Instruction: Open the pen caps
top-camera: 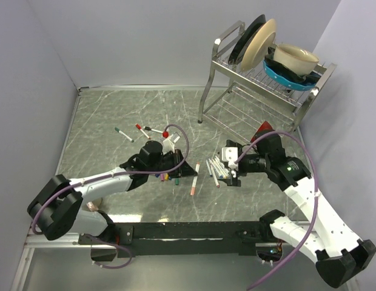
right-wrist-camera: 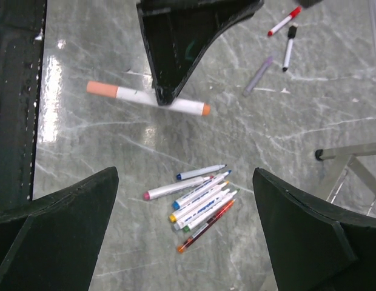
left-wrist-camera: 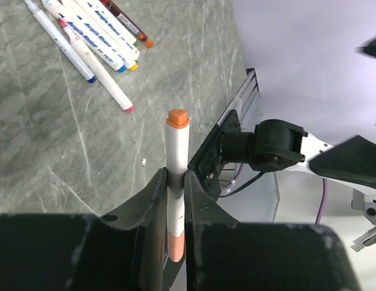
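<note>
My left gripper (left-wrist-camera: 176, 177) is shut on a white-barrelled orange pen (left-wrist-camera: 176, 145), gripped mid-barrel. A salmon-orange cap (right-wrist-camera: 100, 88) sits on one end of the pen and a small orange plug (right-wrist-camera: 205, 110) on the other. In the top view the left gripper (top-camera: 189, 171) holds this pen (top-camera: 194, 180) low over the table's middle. Several small coloured pen caps (top-camera: 167, 177) lie beside it. My right gripper (right-wrist-camera: 185, 182) is open and hangs above a bundle of uncapped pens (right-wrist-camera: 200, 203), with nothing between its fingers. It faces the left gripper from the right (top-camera: 231, 163).
Capped red (right-wrist-camera: 283, 21) and black (right-wrist-camera: 289, 39) pens and a green-capped one (top-camera: 124, 134) lie farther back on the table. A metal dish rack (top-camera: 261, 79) with plates and bowls stands at the back right; its foot (right-wrist-camera: 345, 156) is near the right gripper.
</note>
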Robot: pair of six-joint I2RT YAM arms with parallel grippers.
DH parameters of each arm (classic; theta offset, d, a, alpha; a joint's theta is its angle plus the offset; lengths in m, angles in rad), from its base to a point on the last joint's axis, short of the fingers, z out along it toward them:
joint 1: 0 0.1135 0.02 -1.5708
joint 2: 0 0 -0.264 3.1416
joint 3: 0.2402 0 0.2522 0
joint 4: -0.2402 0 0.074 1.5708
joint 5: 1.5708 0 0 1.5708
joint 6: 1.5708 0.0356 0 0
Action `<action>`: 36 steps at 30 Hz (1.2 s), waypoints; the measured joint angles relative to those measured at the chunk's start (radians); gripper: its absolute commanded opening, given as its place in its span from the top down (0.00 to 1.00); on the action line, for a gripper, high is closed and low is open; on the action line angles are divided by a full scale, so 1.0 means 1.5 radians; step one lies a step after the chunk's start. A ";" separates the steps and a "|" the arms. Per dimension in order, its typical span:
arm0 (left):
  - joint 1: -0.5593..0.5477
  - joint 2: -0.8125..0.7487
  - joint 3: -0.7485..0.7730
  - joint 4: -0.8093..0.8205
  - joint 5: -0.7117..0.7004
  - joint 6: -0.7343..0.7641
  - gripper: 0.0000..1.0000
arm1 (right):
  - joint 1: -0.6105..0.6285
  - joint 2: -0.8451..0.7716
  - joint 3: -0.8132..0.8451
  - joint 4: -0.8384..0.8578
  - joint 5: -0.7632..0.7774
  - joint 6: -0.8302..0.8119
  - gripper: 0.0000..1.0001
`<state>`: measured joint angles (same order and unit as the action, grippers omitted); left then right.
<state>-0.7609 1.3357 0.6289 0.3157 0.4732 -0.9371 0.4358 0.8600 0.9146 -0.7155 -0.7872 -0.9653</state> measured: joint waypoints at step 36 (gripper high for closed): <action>-0.034 0.179 0.177 -0.181 0.204 0.150 0.99 | 0.149 -0.003 -0.158 0.092 0.034 -0.081 0.09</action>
<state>-0.8116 1.6047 0.8944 0.0437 0.7788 -0.7120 0.6594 0.8558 0.6777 -0.5774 -0.7361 -1.0874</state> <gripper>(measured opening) 0.172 0.964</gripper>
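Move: My left hand holds the orange marker, its salmon cap end pointing back. From my open right hand the marker's middle lies about 10 cm to the left, 4 cm back and some 4 cm lower, so the right gripper is 10 cm to the right of my left hand, 4 cm ahead and 4 cm higher. The capless pens lie on the table 5 cm ahead of my right hand, 2 cm left and 18 cm below. The loose caps are 5 cm ahead, 10 cm left and 14 cm below my left hand. I bring both hands together for the handover. My right hand bobs up slightly, then sinks to end about 7 cm lower, coming back 4 cm and left 3 cm towards the marker's small orange end, fingers kept wide. Keeping its grip, my left hand eases back, right and a little down, turning some 25 degrees clockwise to swing that end towards the right gripper. ##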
